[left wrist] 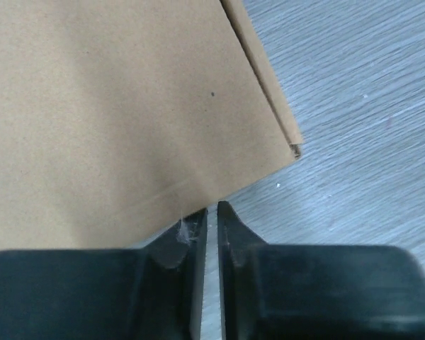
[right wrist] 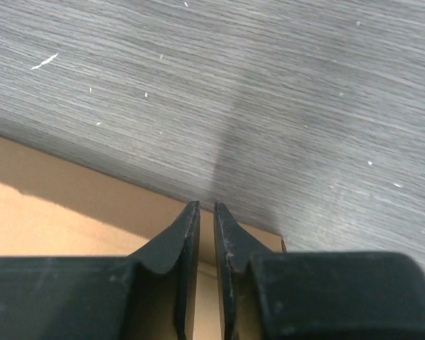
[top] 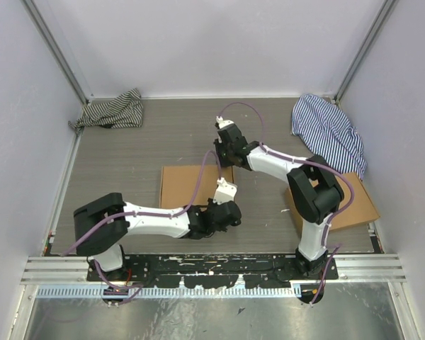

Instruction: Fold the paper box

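The paper box [top: 191, 184] lies flat on the table as a plain brown, closed rectangle. My left gripper [top: 231, 213] sits at its near right corner. In the left wrist view the box [left wrist: 113, 106] fills the upper left, and the left gripper [left wrist: 212, 207] is just off its edge, shut to a thin slit with only table showing through. My right gripper [top: 225, 151] is at the box's far right corner. In the right wrist view it [right wrist: 202, 205] hangs over the box's rim [right wrist: 71, 191], jaws nearly together with nothing pinched between them.
A thicker stack of flat brown cardboard [top: 354, 205] lies at the right, partly under my right arm. One striped cloth [top: 112, 111] is bunched at the back left and another [top: 329, 131] at the back right. White walls close in the table.
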### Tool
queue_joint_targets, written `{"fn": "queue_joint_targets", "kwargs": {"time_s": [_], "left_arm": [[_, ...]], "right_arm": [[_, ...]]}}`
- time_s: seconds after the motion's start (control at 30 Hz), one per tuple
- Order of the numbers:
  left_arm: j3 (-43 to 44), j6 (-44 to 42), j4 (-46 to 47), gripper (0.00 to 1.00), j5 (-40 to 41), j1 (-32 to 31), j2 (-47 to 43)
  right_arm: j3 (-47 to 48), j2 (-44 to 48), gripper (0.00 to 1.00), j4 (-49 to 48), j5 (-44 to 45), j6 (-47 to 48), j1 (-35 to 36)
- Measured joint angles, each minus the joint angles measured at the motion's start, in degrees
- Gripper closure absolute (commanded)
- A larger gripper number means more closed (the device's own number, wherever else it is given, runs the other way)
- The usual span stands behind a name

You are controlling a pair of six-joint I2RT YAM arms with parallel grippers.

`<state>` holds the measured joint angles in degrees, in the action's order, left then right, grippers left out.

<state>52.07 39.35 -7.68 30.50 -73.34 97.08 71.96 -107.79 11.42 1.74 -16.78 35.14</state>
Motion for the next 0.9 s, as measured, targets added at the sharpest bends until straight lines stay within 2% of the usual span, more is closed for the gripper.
{"fn": "queue_joint_targets", "kwargs": {"time_s": [0.03,0.1,0.2,0.27,0.3,0.33,0.73,0.77,0.83,0.87,0.9], "left_arm": [[0.0,0.13,-0.42,0.59,-0.15,0.0,-0.72],[0.0,0.02,-1.31,0.48,-0.22,-0.04,-2.32],[0.0,0.17,-2.78,0.34,0.5,-0.07,-5.07],[0.02,-0.31,-3.32,0.21,2.43,0.15,-6.99],[0.02,-0.52,-3.56,0.06,3.61,0.44,-8.11],[0.07,-0.76,-3.87,0.01,4.31,0.63,-9.2],[1.81,-2.56,-10.88,0.02,10.58,1.29,-22.84],[1.68,-2.38,-11.39,0.02,11.02,1.46,-24.15],[1.29,-1.44,-13.46,0.02,12.15,2.38,-28.28],[1.27,-1.03,-14.51,0.02,12.59,3.19,-29.99],[1.27,-0.63,-15.43,0.02,12.9,4.09,-31.36]], "right_arm": [[-0.46,0.76,0.68,0.28,0.61,-0.09,0.0],[-0.92,2.25,0.61,1.11,2.03,-0.22,0.0],[-1.33,4.87,0.54,2.73,4.26,-0.28,0.0],[-1.9,6.51,0.5,4.83,4.83,-0.15,0.17],[-2.51,7.65,0.49,6.25,5.03,-0.13,0.37],[-3.02,8.57,0.48,7.45,5.33,-0.13,0.46],[-7.17,27.98,0.42,13.29,11.41,-0.76,-2.73],[-8.02,29.92,0.39,13.33,12.07,-0.9,-2.84],[-9.97,33.22,0.22,13.22,12.59,-1.07,-2.82],[-11.39,35.19,0.05,13.11,12.79,-1.31,-2.8],[-12.87,37.16,0.01,13.22,13.25,-1.55,-2.73]]}}
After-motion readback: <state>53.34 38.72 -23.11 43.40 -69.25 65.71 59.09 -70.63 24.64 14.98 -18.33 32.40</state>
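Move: The folded paper box lies between my hands. My left hand is at its near side, a few cm from the right corner, with the box's middle about 8 cm ahead and 8 cm left. My right hand is at the far edge by the other right corner, the middle about 9 cm back, 7 cm left and 3 cm below. The spare box lies some 33 cm right of my right hand and 13 cm back, the striped cloth about 32 cm right and 9 cm ahead. I let both hands come away from the box's right-hand corners, opening their fingers. My left rises about 17 cm, drifting some 9 cm left over the box's near side as it opens fully; my right lifts some 13 cm while backing off to the right, at first also drawing back towards me. Both wrists tip the fingers up about 15 degrees, the left turning counter-clockwise, the right clockwise. ##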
